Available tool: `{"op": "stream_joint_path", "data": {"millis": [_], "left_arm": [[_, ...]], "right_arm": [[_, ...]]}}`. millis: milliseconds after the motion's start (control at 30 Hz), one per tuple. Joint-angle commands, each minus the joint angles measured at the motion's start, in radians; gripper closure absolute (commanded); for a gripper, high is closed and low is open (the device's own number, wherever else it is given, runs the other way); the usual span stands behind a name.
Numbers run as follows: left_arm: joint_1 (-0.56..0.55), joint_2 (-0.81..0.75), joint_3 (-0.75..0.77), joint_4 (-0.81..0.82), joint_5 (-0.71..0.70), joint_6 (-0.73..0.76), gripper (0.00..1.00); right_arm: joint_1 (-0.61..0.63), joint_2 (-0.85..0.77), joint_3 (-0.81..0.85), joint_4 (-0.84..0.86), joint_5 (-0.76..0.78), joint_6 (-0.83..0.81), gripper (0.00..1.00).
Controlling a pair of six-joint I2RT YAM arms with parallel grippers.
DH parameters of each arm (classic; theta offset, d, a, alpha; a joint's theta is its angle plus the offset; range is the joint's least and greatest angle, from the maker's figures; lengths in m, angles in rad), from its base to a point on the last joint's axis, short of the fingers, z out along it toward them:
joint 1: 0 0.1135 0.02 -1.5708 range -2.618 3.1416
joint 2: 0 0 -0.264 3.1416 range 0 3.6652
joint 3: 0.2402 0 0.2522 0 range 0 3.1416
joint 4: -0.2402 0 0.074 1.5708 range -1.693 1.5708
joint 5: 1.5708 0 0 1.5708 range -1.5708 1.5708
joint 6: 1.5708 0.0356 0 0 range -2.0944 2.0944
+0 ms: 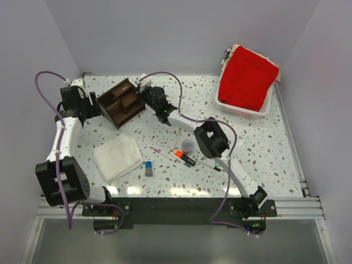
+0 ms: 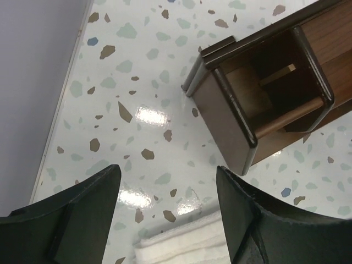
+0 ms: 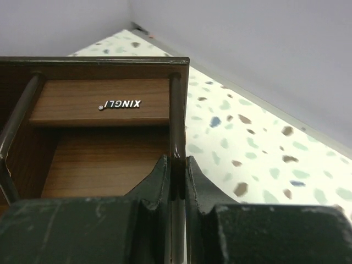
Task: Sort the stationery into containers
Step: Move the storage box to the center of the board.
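The dark brown wooden organizer (image 1: 121,102) stands at the back left of the table. My right gripper (image 1: 145,95) is shut on its thin side wall (image 3: 177,110), one finger inside the compartment and one outside. My left gripper (image 1: 91,108) hangs open just left of the organizer (image 2: 264,93), with bare table and the edge of the white cloth showing between its fingers (image 2: 88,209). The stationery lies in the middle: an orange-and-black highlighter (image 1: 185,158), a small bluish pot (image 1: 187,145), a blue-capped grey stick (image 1: 148,168) and thin pale pens (image 1: 164,154).
A folded white cloth (image 1: 116,157) lies front left, its edge below my left gripper (image 2: 181,242). A white basket (image 1: 222,101) holding red cloth sits at the back right. Grey walls border the table at the back and on both sides.
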Motion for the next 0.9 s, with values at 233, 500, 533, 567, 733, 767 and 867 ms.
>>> {"op": "stream_joint_path", "data": {"millis": [233, 500, 533, 567, 733, 767, 867], "left_arm": [[0.01, -0.076, -0.044, 0.182, 0.052, -0.028, 0.25], [0.01, -0.087, -0.087, 0.257, 0.087, -0.057, 0.25], [0.008, -0.086, -0.093, 0.268, 0.088, -0.057, 0.25], [0.01, -0.086, -0.095, 0.273, 0.09, -0.057, 0.25], [0.01, -0.084, -0.103, 0.286, 0.091, -0.054, 0.25], [0.01, -0.084, -0.104, 0.288, 0.093, -0.054, 0.25], [0.008, -0.084, -0.116, 0.299, 0.096, -0.056, 0.25]], "right_arm": [[-0.13, -0.394, -0.388, -0.075, 0.581, 0.065, 1.0], [-0.139, -0.596, -0.699, -0.033, 0.688, 0.039, 1.0], [-0.141, -0.61, -0.737, -0.037, 0.689, 0.039, 1.0], [-0.142, -0.624, -0.756, -0.04, 0.692, 0.039, 1.0], [-0.15, -0.692, -0.867, -0.054, 0.694, 0.045, 1.0], [-0.153, -0.701, -0.88, -0.063, 0.7, 0.06, 1.0], [-0.162, -0.738, -0.94, -0.103, 0.717, 0.102, 1.0]]}}
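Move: The right hand already pinches the right-hand edge of the storage box, whose middle lies about 9 cm to its left, 3 cm nearer the base and 4 cm lower. The spot on the board it is bound for is some 20 cm to the right and straight level with it. The white basket stands about 58 cm right and 5 cm farther out. From the open left hand the spot is roughly 37 cm right and 14 cm ahead. Sweeping right in one fast arc of about 28 cm, the right hand keeps its pinch and takes the storage box from the far left towards the middle, turning clockwise some 45 degrees as it goes. Its height hardly changes; it edges outward at first, then draws back about 5 cm while slowing. The empty left hand rises a couple of centimetres, tilting its open fingers up. ##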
